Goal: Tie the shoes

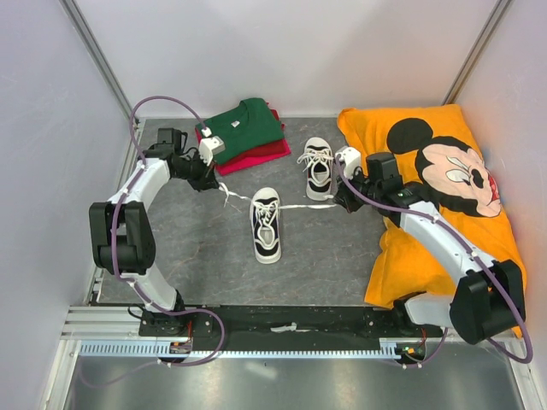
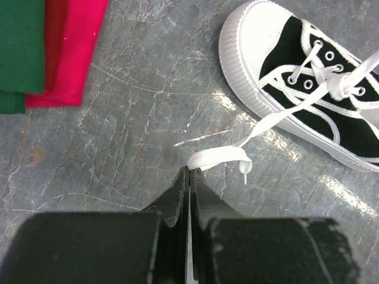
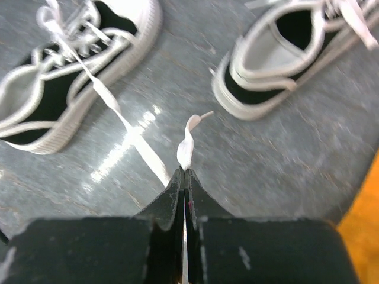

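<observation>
Two small black sneakers with white toe caps lie on the grey table. The near shoe has its white laces pulled out to both sides. The far shoe lies beyond it, laces tied in a bow. My left gripper is shut on the left lace end, which runs taut to the near shoe. My right gripper is shut on the right lace end, which runs to the near shoe. The far shoe shows at the upper right of the right wrist view.
A folded green shirt lies on a red and pink one at the back left, also in the left wrist view. An orange Mickey Mouse cloth covers the right side under my right arm.
</observation>
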Available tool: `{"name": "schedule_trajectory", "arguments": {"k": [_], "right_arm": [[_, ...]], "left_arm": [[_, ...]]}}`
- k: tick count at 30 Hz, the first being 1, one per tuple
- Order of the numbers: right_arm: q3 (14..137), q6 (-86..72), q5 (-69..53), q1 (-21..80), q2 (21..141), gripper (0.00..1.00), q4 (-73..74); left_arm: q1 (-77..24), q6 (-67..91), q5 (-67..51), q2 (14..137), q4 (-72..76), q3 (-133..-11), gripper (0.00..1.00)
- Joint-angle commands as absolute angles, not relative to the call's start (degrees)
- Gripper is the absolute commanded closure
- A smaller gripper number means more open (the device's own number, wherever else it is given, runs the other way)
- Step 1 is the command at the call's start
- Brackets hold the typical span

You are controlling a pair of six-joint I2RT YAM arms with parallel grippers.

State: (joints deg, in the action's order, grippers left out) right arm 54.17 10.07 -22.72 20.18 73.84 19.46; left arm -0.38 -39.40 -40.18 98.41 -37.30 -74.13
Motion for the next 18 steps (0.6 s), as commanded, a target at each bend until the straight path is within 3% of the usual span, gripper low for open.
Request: {"name": "schedule_trajectory", "arguments": {"k": [1,9,18], "right_arm": [[52.3,11.4,-17.5,17.7,70.3,1.0,22.1],[49.7,15.5,-16.6,15.5,67.7,1.0,24.2],[47.4,18.1,-13.9,15.6,71.5,1.0,23.9]], "left_arm": [[-0.1,-42.4,-37.6,95.7,-36.7,-75.1,0.98],[-0.1,-46.2,-34.9,90.7,-36.0,-71.2,0.98],[7.5,-50.3,-32.6,85.5,-36.5,-66.3,0.99]]}}
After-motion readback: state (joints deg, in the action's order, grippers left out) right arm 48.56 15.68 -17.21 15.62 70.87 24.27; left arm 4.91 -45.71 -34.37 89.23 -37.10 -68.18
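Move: Each hand grips one end of the white lace. The laced shoe they pull against lies from the left hand about 14 cm to the right, 13 cm back and 8 cm below; the folded shirts are some 15 cm ahead and 7 cm right, 10 cm below. From the right hand that shoe is roughly 20 cm to the left, 6 cm back and 12 cm below, and the second shoe about 11 cm ahead, 3 cm left and 12 cm below. Apart go the two hands, fingers still shut on the lace ends: the right one runs about 5 cm to the right, away from the laced shoe, then nearly stops sideways and sinks some 3 cm. The left one creeps at first, rising a little, then speeds up leftward, some 5 cm in all, away from the shoe, drawing on its own end. ##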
